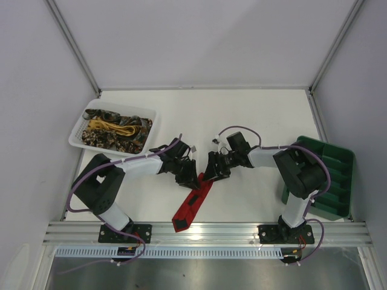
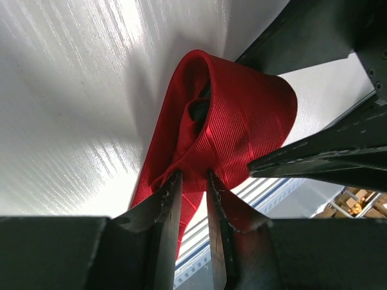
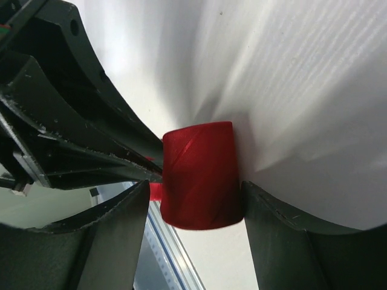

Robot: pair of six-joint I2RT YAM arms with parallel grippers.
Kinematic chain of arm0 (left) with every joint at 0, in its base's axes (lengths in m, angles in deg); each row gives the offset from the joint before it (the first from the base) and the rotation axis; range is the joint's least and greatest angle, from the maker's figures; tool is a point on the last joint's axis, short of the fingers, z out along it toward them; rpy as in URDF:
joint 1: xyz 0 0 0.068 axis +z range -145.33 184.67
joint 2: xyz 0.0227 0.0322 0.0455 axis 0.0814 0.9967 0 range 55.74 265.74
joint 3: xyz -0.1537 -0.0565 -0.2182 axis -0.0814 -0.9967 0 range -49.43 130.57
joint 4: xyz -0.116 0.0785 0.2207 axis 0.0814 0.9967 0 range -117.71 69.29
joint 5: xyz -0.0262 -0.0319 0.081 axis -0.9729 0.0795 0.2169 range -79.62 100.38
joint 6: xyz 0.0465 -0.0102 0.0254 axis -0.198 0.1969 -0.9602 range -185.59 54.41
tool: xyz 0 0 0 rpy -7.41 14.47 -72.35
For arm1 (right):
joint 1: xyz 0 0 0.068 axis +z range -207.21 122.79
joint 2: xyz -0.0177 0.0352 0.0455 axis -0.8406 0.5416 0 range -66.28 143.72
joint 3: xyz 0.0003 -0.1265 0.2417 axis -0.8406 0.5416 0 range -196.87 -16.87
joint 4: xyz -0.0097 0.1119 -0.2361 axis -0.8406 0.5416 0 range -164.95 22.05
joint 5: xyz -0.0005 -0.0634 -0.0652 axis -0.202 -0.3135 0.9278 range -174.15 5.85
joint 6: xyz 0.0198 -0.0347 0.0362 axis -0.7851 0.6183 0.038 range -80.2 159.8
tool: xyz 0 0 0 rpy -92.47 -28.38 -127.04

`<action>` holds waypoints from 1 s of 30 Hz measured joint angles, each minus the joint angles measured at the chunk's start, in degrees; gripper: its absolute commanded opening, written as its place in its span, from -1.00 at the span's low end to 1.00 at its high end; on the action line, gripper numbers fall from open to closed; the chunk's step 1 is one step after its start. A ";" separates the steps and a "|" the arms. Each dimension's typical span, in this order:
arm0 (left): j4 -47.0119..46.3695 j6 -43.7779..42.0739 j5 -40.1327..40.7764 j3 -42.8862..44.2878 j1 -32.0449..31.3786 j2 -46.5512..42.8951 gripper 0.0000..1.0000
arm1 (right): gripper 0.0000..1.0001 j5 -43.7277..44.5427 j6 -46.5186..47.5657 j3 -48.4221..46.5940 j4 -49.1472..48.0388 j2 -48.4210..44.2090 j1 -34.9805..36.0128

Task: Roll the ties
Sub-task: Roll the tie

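Note:
A bright red tie [image 1: 192,205] lies on the white table, its flat pointed end toward the front rail and its far end rolled up between the two grippers. My left gripper [image 1: 192,176] [image 2: 192,175] is shut on the red fabric at the roll's [image 2: 242,115] base. My right gripper [image 1: 211,174] [image 3: 195,184] stands open around the roll [image 3: 199,175], with a gap showing at its left finger. Brown-gold patterned and yellow ties [image 1: 115,128] lie heaped in the basket at the back left.
The white mesh basket [image 1: 78,136] sits at the back left. A green compartment tray [image 1: 338,175] stands at the right edge beside the right arm. A metal rail [image 1: 205,232] runs along the table's near edge, just past the tie's tip.

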 measured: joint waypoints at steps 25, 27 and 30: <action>1.25 -0.61 0.42 1.73 -0.20 1.27 -0.41 | -0.35 -2.21 -4.87 4.35 -10.73 2.99 1.25; 1.33 -0.68 0.42 1.73 -0.20 1.27 -0.40 | -0.40 -2.34 -5.35 4.61 -11.19 2.99 1.18; 1.44 -1.11 0.42 1.79 -0.20 1.27 -0.31 | -0.35 -2.45 -5.66 4.92 -11.82 2.97 1.03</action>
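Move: The rolled end of the red tie stands between the right hand's open fingertips, its middle about 1 cm left of that hand, 1 cm back and 1 cm lower. From the left hand it lies some 3 cm to the right, 2 cm ahead and 1 cm lower. The unrolled tail runs back from it, its middle about 7 cm back and 2 cm left of the left hand. The left gripper's tips sit some 4 cm left and 3 cm back of the right hand. The right fingers, straddling the tie's roll, close on it from both sides and squeeze it, their gap shrinking by about half. That hand first edges some 1 cm left, further over the roll, then sinks and draws back about 1.5 cm as it grips. The left hand stays almost still at the tie just behind the roll, its fingers keeping their small gap. ##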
